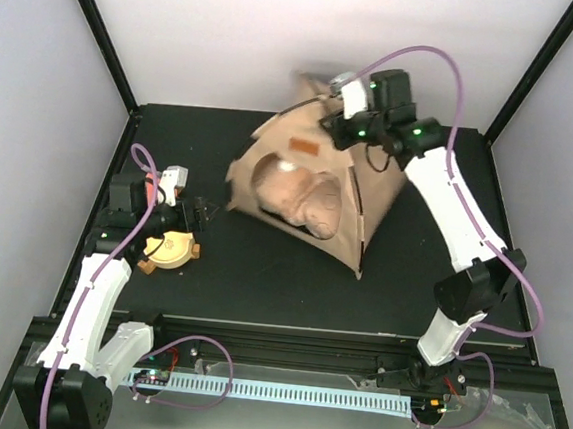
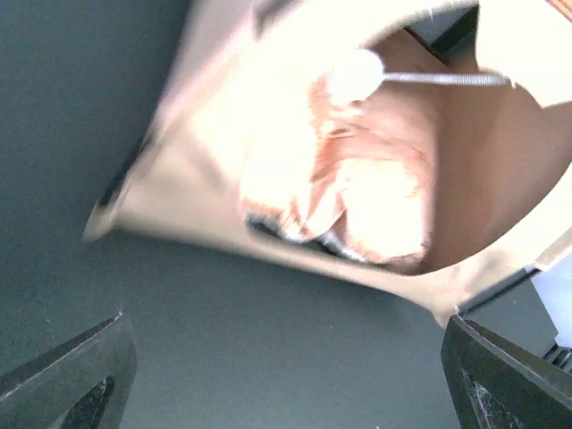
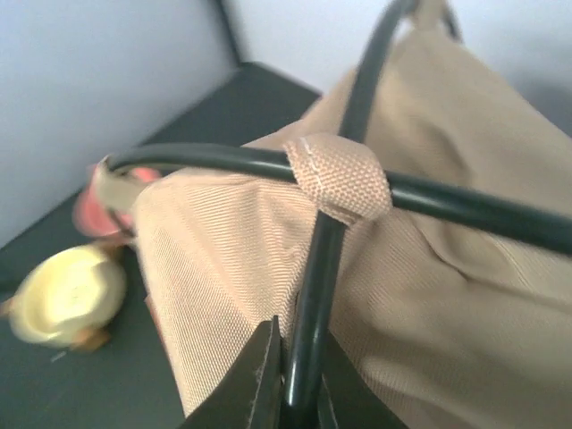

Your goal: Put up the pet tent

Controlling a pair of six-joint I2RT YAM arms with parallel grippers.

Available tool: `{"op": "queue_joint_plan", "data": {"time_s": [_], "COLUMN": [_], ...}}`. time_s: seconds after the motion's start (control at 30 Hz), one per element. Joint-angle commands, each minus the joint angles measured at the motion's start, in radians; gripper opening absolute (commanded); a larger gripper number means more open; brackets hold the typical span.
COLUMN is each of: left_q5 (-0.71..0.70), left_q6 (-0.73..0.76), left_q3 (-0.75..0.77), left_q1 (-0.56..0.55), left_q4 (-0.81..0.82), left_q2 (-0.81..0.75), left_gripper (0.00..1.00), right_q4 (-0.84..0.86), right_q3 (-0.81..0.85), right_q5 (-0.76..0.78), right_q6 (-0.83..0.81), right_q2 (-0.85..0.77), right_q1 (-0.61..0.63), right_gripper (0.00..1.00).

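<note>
The pet tent [image 1: 310, 176] stands at the back middle of the black table, tan canvas with a round opening toward the left arm. A beige pillow [image 1: 306, 201] lies inside it. My right gripper [image 1: 337, 124] is at the tent's top, shut on a thin black pole [image 3: 313, 295] just below the fabric loop [image 3: 344, 179] where the two poles cross. In the left wrist view the tent [image 2: 206, 179] fills the upper half, with a white ball [image 2: 355, 76] hanging on its string in the opening. My left gripper [image 1: 196, 213] stands open and empty to the tent's left, its fingers [image 2: 80, 375] wide apart over bare table.
A round yellow and tan object [image 1: 171, 253] lies on the table beside the left arm, and the right wrist view shows this yellow object [image 3: 67, 295] too. Black frame posts [image 1: 97, 27] and pale walls close in the table [image 1: 260, 283] at the back and sides.
</note>
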Motion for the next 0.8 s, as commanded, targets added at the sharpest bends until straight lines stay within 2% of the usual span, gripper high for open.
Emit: {"op": "queue_joint_plan", "data": {"time_s": [0.0,0.1,0.23,0.33,0.5,0.6,0.63,0.7,0.73,0.77], "left_q5": [0.028,0.029,0.038,0.039,-0.041,-0.083,-0.091,-0.116,-0.129,-0.144], "left_q6": [0.038,0.041,0.026,0.015,-0.008,-0.022,-0.022,-0.021,-0.025,-0.028], "left_q3": [0.052,0.042,0.018,0.023,0.085,0.126,0.14,0.171,0.18,0.189], "left_q1": [-0.007,-0.007,-0.008,-0.007,-0.007,-0.007,-0.008,-0.006,-0.006,-0.006], "left_q4": [0.019,0.031,0.061,0.074,0.067,0.067,0.069,0.07,0.069,0.071], "left_q2": [-0.022,-0.036,-0.031,-0.021,-0.01,0.002,0.009,0.028,0.038,0.048], "left_gripper": [0.95,0.96,0.97,0.97,0.98,0.98,0.99,0.99,0.99,0.99], "right_q4": [0.136,0.206,0.155,0.179,0.362,0.398,0.391,0.367,0.346,0.32], "right_q3": [-0.039,-0.076,0.043,0.099,0.008,-0.036,-0.037,-0.044,-0.049,-0.052], "right_q5": [-0.28,-0.242,-0.129,-0.046,0.036,0.079,0.077,0.07,0.075,0.093], "right_q6": [-0.115,-0.151,-0.15,-0.076,0.01,-0.001,-0.015,-0.059,-0.075,-0.082], "right_q2": [-0.059,-0.06,0.048,0.092,0.001,-0.051,-0.057,-0.059,-0.057,-0.057], "right_q1": [0.072,0.072,0.071,0.071,0.071,0.07,0.07,0.07,0.07,0.07], "right_gripper": [0.09,0.09,0.07,0.03,0.04,0.06,0.15,0.58,0.75,0.83]}}
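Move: The right hand pinches a black pole just under the crossing at the top of the pet tent, whose middle is some 5 cm back, 5 cm left and 18 cm below. Its place, the mid-table, lies about 6 cm back, 12 cm left and 33 cm below. The yellow bowl is roughly 23 cm back and 38 cm left, the pink bowl 9 cm back and 43 cm left, both about 30 cm down. From the left hand the mid-table is 10 cm ahead, 20 cm right, 22 cm down. Still pinching the pole below the crossing, the right hand carries the tent back and left some 8 cm towards mid-table, turning about 20 degrees counter-clockwise, then heads forward about 5 cm, easing back right and untwisting. Its fingers open, letting go of the pole as the hand starts up. The left hand, open beside the tent, rises about 5 cm. ##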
